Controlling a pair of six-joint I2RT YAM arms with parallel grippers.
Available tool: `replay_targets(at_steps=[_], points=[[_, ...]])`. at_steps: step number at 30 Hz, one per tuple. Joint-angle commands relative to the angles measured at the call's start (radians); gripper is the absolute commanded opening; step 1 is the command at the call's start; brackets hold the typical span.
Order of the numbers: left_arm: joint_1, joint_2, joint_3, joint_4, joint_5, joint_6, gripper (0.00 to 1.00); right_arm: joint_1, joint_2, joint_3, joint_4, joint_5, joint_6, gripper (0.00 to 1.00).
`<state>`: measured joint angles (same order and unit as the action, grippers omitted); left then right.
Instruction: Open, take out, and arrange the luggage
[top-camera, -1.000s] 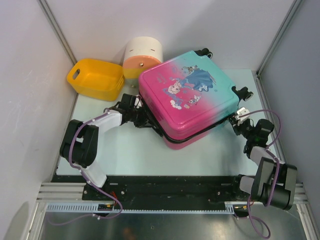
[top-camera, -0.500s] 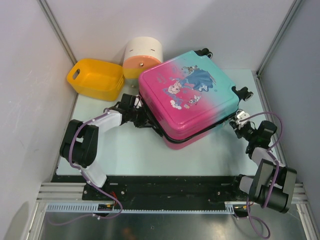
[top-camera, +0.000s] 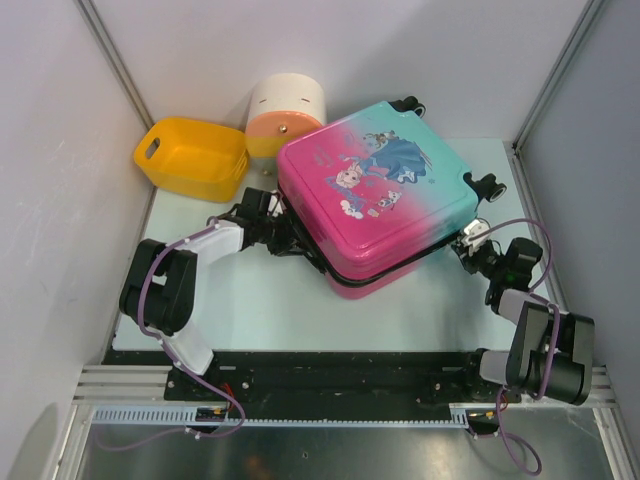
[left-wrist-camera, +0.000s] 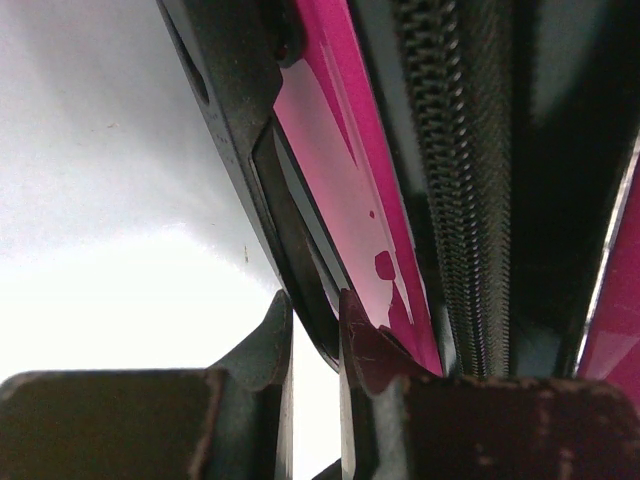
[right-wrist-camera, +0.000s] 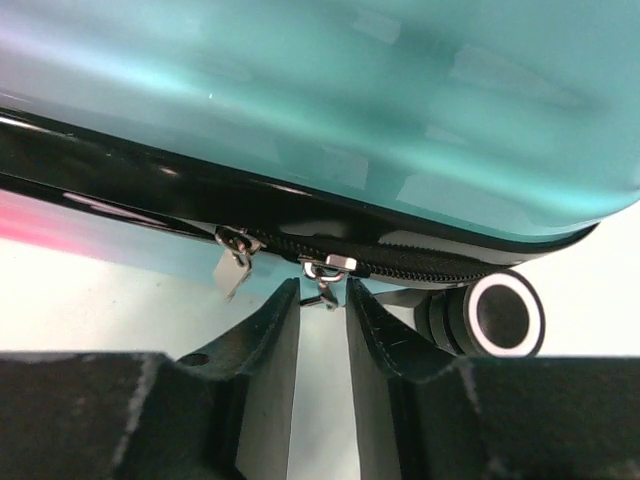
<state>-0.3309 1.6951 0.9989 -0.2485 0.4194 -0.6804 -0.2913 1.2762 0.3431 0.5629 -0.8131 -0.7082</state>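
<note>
The luggage lies flat on the table, its pink-to-teal printed shell facing up and its wheels at the back right. At the pink left edge, my left gripper is shut on a black strip of the rim, which fills the gap between its fingertips. The zip teeth run just right of that strip. My right gripper is at the teal front-right corner, open by a narrow gap. A small metal zip pull hangs between its tips without being pinched. A second pull hangs to the left.
A yellow basket and a cream-and-orange round box stand at the back left, the box by the luggage's corner. A black wheel sits just right of my right fingers. Walls close in on both sides.
My right gripper has shifted a little left, closer to the luggage's corner, and its jaws closed briefly and parted again. The left arm and the luggage have not moved.
</note>
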Motion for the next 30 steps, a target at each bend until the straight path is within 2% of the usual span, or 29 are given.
replay_targets(at_steps=[1,2,5,13,18,23,30], points=[[0.027,0.032,-0.054,-0.086,-0.119,0.147,0.0,0.012,0.026,0.033,0.091,0.026,0.016,0.27],[0.027,0.031,-0.055,-0.084,-0.119,0.143,0.0,0.012,0.022,0.033,0.091,0.023,0.016,0.24],[0.027,0.012,-0.072,-0.084,-0.139,0.143,0.0,0.009,0.006,0.033,0.063,0.022,0.007,0.0],[0.053,-0.084,-0.146,-0.086,-0.194,0.16,0.0,-0.12,-0.113,0.033,-0.124,-0.032,-0.054,0.0],[0.11,-0.123,-0.151,-0.152,-0.225,0.237,0.0,-0.187,-0.149,0.037,-0.184,-0.06,-0.108,0.0],[0.187,-0.135,-0.106,-0.244,-0.298,0.355,0.0,-0.206,-0.133,0.048,-0.181,-0.047,-0.103,0.0],[0.265,-0.153,-0.091,-0.307,-0.35,0.458,0.0,-0.216,-0.089,0.053,-0.055,-0.027,-0.011,0.0]])
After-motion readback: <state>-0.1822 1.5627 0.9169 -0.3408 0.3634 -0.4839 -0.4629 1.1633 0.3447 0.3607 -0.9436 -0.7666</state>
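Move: The suitcase's zip pull hangs about 1 cm ahead of the right fingertips and 1 cm below them. The second zip pull is some 4 cm to this hand's left, level in reach; the lower wheel is roughly 6 cm ahead and 5 cm right. The left gripper is already on the carry handle, with the suitcase's middle about 12 cm ahead and 18 cm right of it; the yellow basket is some 24 cm ahead and 27 cm left. Shut the right fingers on the zip pull, then draw it about 4 cm right and back, towards the wheel-end corner, and keep the pinch. Once that pull is under way, bring the left gripper, still on the carry handle, some 7 cm left at level height, dragging the suitcase away from the right hand with a slight roll of the wrist. ##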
